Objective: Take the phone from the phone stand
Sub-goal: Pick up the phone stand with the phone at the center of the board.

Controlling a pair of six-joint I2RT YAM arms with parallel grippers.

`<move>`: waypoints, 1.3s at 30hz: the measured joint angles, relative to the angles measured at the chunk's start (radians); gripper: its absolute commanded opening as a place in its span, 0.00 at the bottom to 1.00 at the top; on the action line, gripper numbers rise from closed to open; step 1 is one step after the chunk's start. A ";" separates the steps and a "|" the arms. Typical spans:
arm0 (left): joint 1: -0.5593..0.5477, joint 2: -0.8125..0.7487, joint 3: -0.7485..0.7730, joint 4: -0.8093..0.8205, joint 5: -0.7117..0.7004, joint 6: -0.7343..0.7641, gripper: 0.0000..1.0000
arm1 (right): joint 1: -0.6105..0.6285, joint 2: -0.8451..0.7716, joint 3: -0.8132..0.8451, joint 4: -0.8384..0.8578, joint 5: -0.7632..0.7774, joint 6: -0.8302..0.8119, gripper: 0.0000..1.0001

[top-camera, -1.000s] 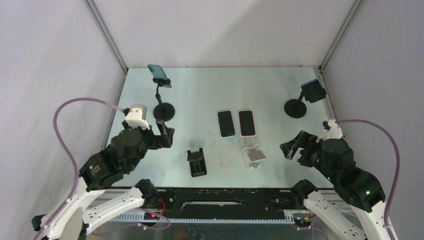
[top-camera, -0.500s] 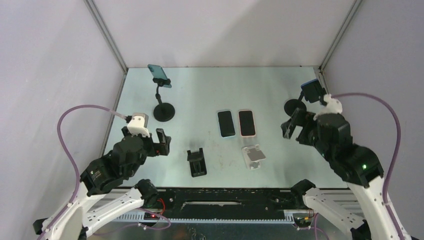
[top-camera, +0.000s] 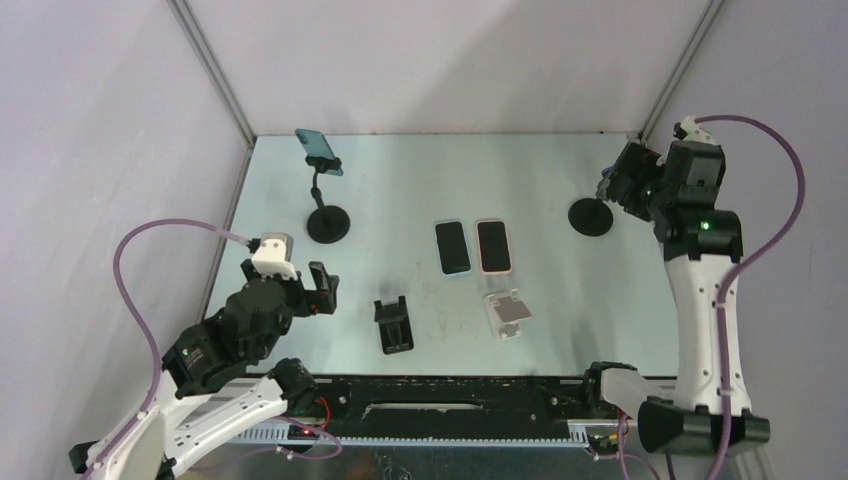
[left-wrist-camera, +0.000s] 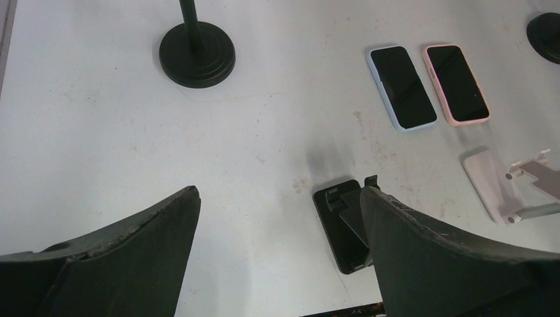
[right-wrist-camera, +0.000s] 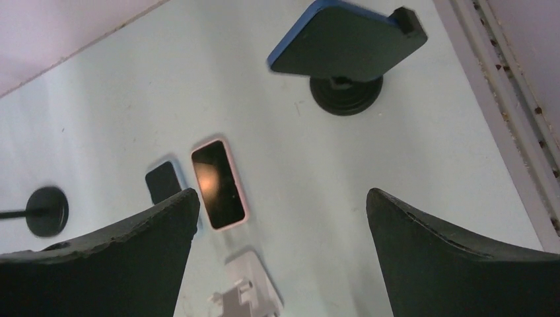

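A teal phone (top-camera: pixel 319 150) sits clamped on a tall black stand (top-camera: pixel 328 222) at the back left. A blue phone (right-wrist-camera: pixel 343 43) sits on a short black stand (right-wrist-camera: pixel 346 94) at the back right. In the top view only that stand's base (top-camera: pixel 590 216) shows, as my raised right gripper (top-camera: pixel 625 180) covers the phone. The right gripper (right-wrist-camera: pixel 280 198) is open and empty, above and just nearer than the blue phone. My left gripper (top-camera: pixel 322 287) is open and empty over bare table, well short of the left stand's base (left-wrist-camera: pixel 197 53).
Two phones lie flat mid-table, one blue-cased (top-camera: pixel 452 246) and one pink-cased (top-camera: pixel 494 246). A black folding stand (top-camera: pixel 393 325) and a white folding stand (top-camera: pixel 508 314) sit nearer the front. The enclosure's right wall rail (right-wrist-camera: pixel 502 119) runs close beside the right stand.
My right arm has risen and swung to the back right, ending over the blue phone on its stand. My left gripper has drawn back slightly toward the front. Both stay open.
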 measured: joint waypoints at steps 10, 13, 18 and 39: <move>0.000 0.005 0.000 0.008 -0.014 0.000 0.98 | -0.105 0.119 -0.027 0.187 -0.088 0.005 1.00; 0.000 0.007 0.000 0.008 -0.017 0.000 0.98 | -0.104 0.127 -0.049 0.260 -0.087 -0.060 1.00; 0.001 0.007 0.000 0.008 -0.017 0.000 0.98 | -0.056 0.151 -0.113 0.391 -0.033 -0.236 1.00; 0.020 0.014 0.000 0.030 -0.016 0.001 0.98 | 0.096 0.198 -0.280 0.785 0.126 -0.892 1.00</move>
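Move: The phone stand rises some 15 cm ahead of the right hand and 7 cm to its right, its middle about 21 below. The phone clamped on it sits about 11 ahead, 8 right and 13 below that hand. The pink phone lies 7 ahead, 25 left, with the blue phone 11 farther left, both 31 below. From the left hand, the stand is roughly 27 ahead, 76 right and 14 below. Forward goes the right hand, about 12.5 cm, fast at first and then easing, with only a slight drift right and down, closing in on the phone stand from above. On the way the wrist rolls some 50 degrees, left side dropping, while the hand swings a little counter-clockwise and its fingertips lift somewhat. The fingers stay wide open and touch nothing yet. ##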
